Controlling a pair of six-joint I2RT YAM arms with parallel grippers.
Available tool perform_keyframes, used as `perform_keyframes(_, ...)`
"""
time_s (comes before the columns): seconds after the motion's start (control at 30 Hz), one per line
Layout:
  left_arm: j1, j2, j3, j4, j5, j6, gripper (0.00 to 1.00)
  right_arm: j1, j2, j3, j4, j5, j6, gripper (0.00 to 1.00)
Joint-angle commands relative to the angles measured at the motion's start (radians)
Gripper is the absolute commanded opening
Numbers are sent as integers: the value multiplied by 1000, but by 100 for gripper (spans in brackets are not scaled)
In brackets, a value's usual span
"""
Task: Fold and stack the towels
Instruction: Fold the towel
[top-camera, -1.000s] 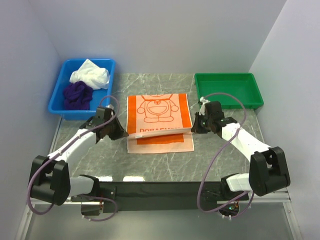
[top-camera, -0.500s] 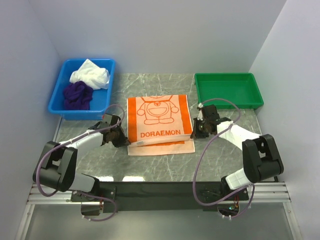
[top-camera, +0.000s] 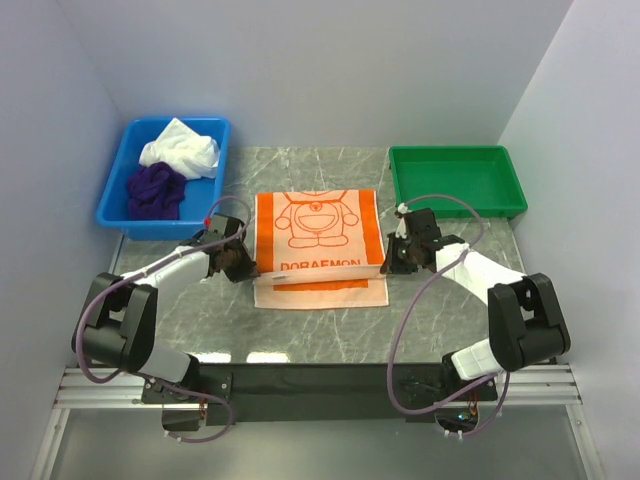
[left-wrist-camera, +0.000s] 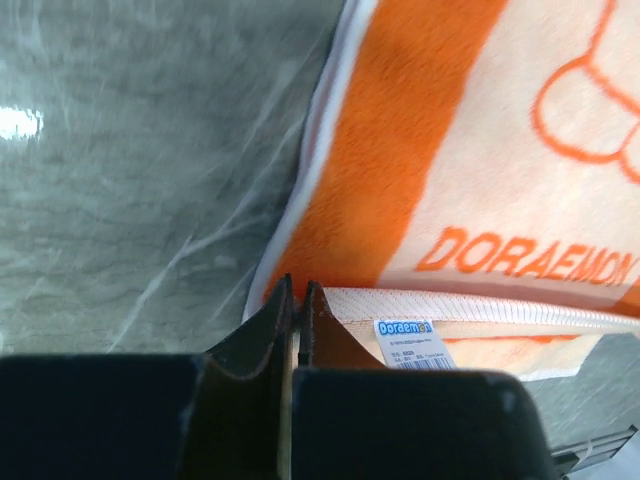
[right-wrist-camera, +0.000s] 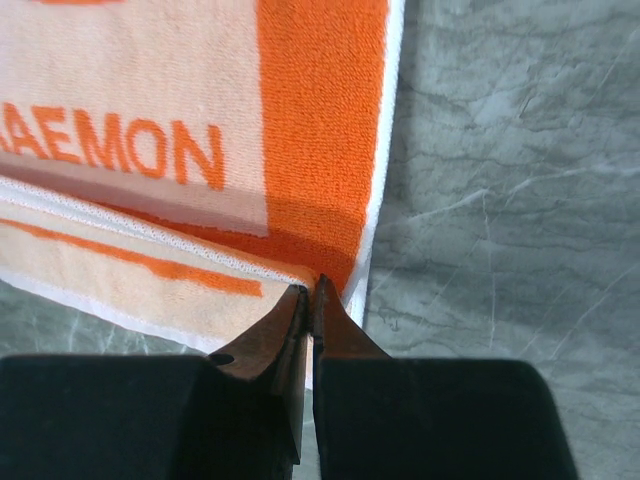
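Observation:
The orange towel (top-camera: 318, 235) with its orange Doraemon print lies flat mid-table, and its near edge is lifted and doubled back over it. My left gripper (top-camera: 243, 268) is shut on that edge's left corner. In the left wrist view the left gripper (left-wrist-camera: 297, 290) pinches the hem beside a small Doraemon label (left-wrist-camera: 405, 331). My right gripper (top-camera: 388, 262) is shut on the right corner, and the right wrist view shows the right gripper (right-wrist-camera: 311, 288) nipping the hem of the orange towel (right-wrist-camera: 320, 120). The white towel (top-camera: 180, 148) and the purple towel (top-camera: 155, 190) lie bunched in the blue bin (top-camera: 118, 205).
A green tray (top-camera: 500, 205) stands at the back right, its floor bare. The blue bin stands at the back left. Grey marble tabletop (top-camera: 330, 330) shows around the orange towel. Both forearms lie low over the table on either side of the towel.
Both forearms have dropped lower and closer to the table, still holding the towel's near edge. The lifted edge dipped toward me, then shifted slightly back over the towel.

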Motion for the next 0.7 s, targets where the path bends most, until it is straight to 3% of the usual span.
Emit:
perform_keyframes(0.0, 14, -5, 48, -86, -130, 47, 1, -27, -83, 12, 5, 112, -7, 0)
perform_keyframes(0.67, 12, -251, 86, -234, -127, 45, 1, -26, -300, -25, -70, 160, -1, 0)
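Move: Each hand still pinches one corner of the upper layer's hem. The near edge of the towel's lower layer has its middle about 7 cm back from both hands, some 12 cm to the left hand's right and 12 cm to the right hand's left, roughly 3 cm below. The towel's folded far edge has its middle about 15 cm ahead of the hands, equally far inward. The blue bin is 18 cm ahead of and 17 cm left of the left hand; the green tray is 17 cm ahead of and 14 cm right of the right hand. Both arms rise together almost straight up by about 7.5 cm, first easing less than a centimetre forward, keeping their shut grip on the two hem corners and carrying the upper layer's edge away from the lower layer. As they climb, the wrists tilt so that the downward-pointing fingers swing a little outward over the table, some 10 degrees on the left and a bit more on the right, and the hem stays stretched between the hands with hardly any sideways travel. ##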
